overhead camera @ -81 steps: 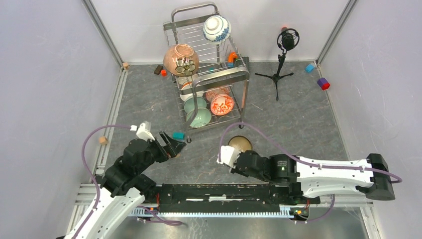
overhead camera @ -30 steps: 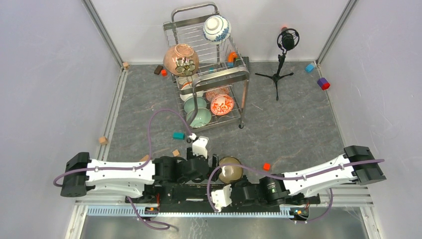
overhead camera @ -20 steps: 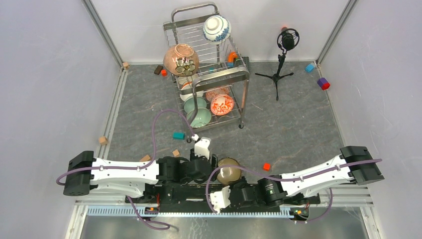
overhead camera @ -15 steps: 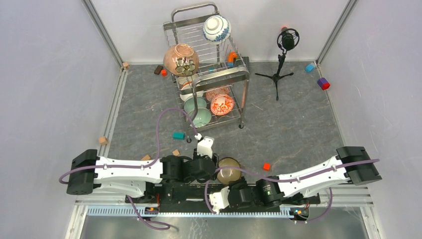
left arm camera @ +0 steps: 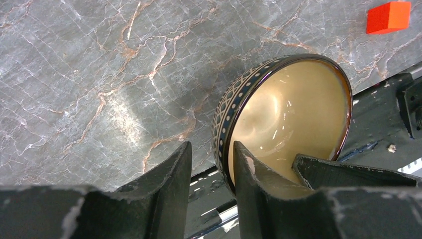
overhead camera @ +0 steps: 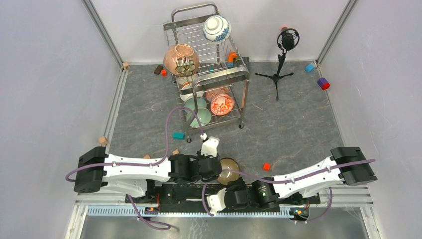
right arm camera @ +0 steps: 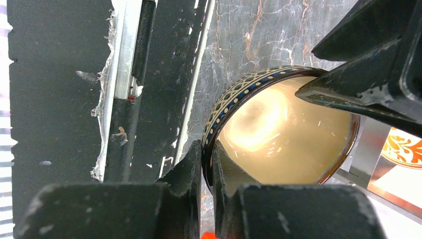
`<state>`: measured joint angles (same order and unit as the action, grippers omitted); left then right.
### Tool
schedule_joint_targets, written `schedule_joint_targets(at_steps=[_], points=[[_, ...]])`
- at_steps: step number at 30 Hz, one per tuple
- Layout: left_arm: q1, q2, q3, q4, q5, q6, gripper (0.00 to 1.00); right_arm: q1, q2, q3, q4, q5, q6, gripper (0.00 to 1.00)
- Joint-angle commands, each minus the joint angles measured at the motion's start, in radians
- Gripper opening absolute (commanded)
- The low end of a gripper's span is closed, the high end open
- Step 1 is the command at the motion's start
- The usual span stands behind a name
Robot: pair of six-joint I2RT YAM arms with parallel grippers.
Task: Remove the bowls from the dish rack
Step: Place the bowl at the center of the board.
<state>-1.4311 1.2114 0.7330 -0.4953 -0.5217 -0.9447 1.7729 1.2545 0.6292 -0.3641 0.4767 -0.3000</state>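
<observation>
A tan bowl [overhead camera: 229, 169] with a blue-patterned rim hangs tilted over the table's near edge. My right gripper [right arm camera: 208, 159] is shut on its rim [right arm camera: 249, 84]. My left gripper [left arm camera: 211, 159] straddles the same rim, partly open. One finger [left arm camera: 256, 191] lies inside the bowl [left arm camera: 288, 114], and the other [left arm camera: 166, 186] stands outside with a gap to the wall. The dish rack [overhead camera: 243, 74] at the back holds a brown bowl [overhead camera: 181, 59], a blue-and-white bowl [overhead camera: 216, 28], a pale green bowl [overhead camera: 199, 117] and a red-and-white floral bowl [overhead camera: 222, 104].
A black microphone tripod [overhead camera: 282, 50] stands right of the rack. Small blocks lie around: red [overhead camera: 266, 166], teal [overhead camera: 178, 135], blue [overhead camera: 309, 67], purple-red [overhead camera: 323, 83], tan [overhead camera: 103, 140]. The black base rail [overhead camera: 184, 191] runs just under the bowl.
My left arm has swung right to the held bowl and its jaws have narrowed around the rim. The right gripper has kept its hold and shifted toward the near edge.
</observation>
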Motion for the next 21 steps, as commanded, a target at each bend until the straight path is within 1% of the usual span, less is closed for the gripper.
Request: schedule_joint_targets(at_steps=[1, 8, 10, 12, 14, 15, 16, 17, 18, 20, 21], points=[[-0.006, 0.038, 0.056, -0.026, -0.009, 0.034, 0.40, 0.005, 0.008, 0.074, 0.033, 0.051, -0.033, 0.00], [-0.008, 0.077, 0.075, -0.028, 0.015, 0.040, 0.25, 0.006, 0.023, 0.101, 0.017, 0.042, -0.039, 0.00], [-0.008, 0.082, 0.075, -0.028, 0.020, 0.039, 0.16, 0.006, 0.029, 0.108, 0.014, 0.044, -0.038, 0.00], [-0.009, 0.081, 0.074, -0.025, 0.023, 0.034, 0.02, 0.007, 0.033, 0.113, 0.011, 0.044, -0.032, 0.00], [-0.009, 0.073, 0.068, -0.025, 0.023, 0.028, 0.02, 0.006, 0.038, 0.119, 0.010, 0.052, -0.018, 0.00], [-0.009, 0.064, 0.063, -0.025, 0.023, 0.022, 0.02, 0.006, 0.036, 0.122, 0.010, 0.054, -0.006, 0.02], [-0.008, 0.055, 0.058, -0.021, 0.022, 0.020, 0.02, 0.006, 0.033, 0.124, 0.012, 0.057, 0.004, 0.14], [-0.010, 0.045, 0.051, -0.017, 0.019, 0.016, 0.02, 0.006, 0.028, 0.126, 0.016, 0.060, 0.018, 0.22], [-0.010, 0.035, 0.042, -0.013, 0.015, 0.011, 0.02, 0.005, 0.021, 0.131, 0.017, 0.061, 0.034, 0.35], [-0.008, 0.015, 0.028, -0.004, 0.008, 0.002, 0.02, 0.007, 0.002, 0.140, 0.020, 0.055, 0.079, 0.56], [-0.009, 0.005, 0.021, 0.003, 0.006, -0.003, 0.02, 0.006, -0.008, 0.142, 0.029, 0.049, 0.100, 0.63]])
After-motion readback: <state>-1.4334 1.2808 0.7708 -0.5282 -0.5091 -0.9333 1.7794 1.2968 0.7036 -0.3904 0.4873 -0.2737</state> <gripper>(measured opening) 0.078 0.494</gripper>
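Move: The bowl, which the right hand already grips by its near rim, has its middle about 6 cm right of the left hand, level fore and aft and 3 cm below; its left rim is close by the left fingers. From the left hand the red cube lies some 20 cm right and 1 cm ahead, the wooden block 16 cm left and 6 cm ahead. From the right hand the bowl's middle is about 5 cm ahead, 2 cm left and 2 cm below. The left fingers, half open at first, shut on the bowl's left rim and pinch it while that hand sinks about 1 cm. The right hand keeps its pinch on the near rim as it eases left, then spreads its fingers to about half open and lets go, ending some 1.5 cm left and 1 cm higher, still right at the rim. ##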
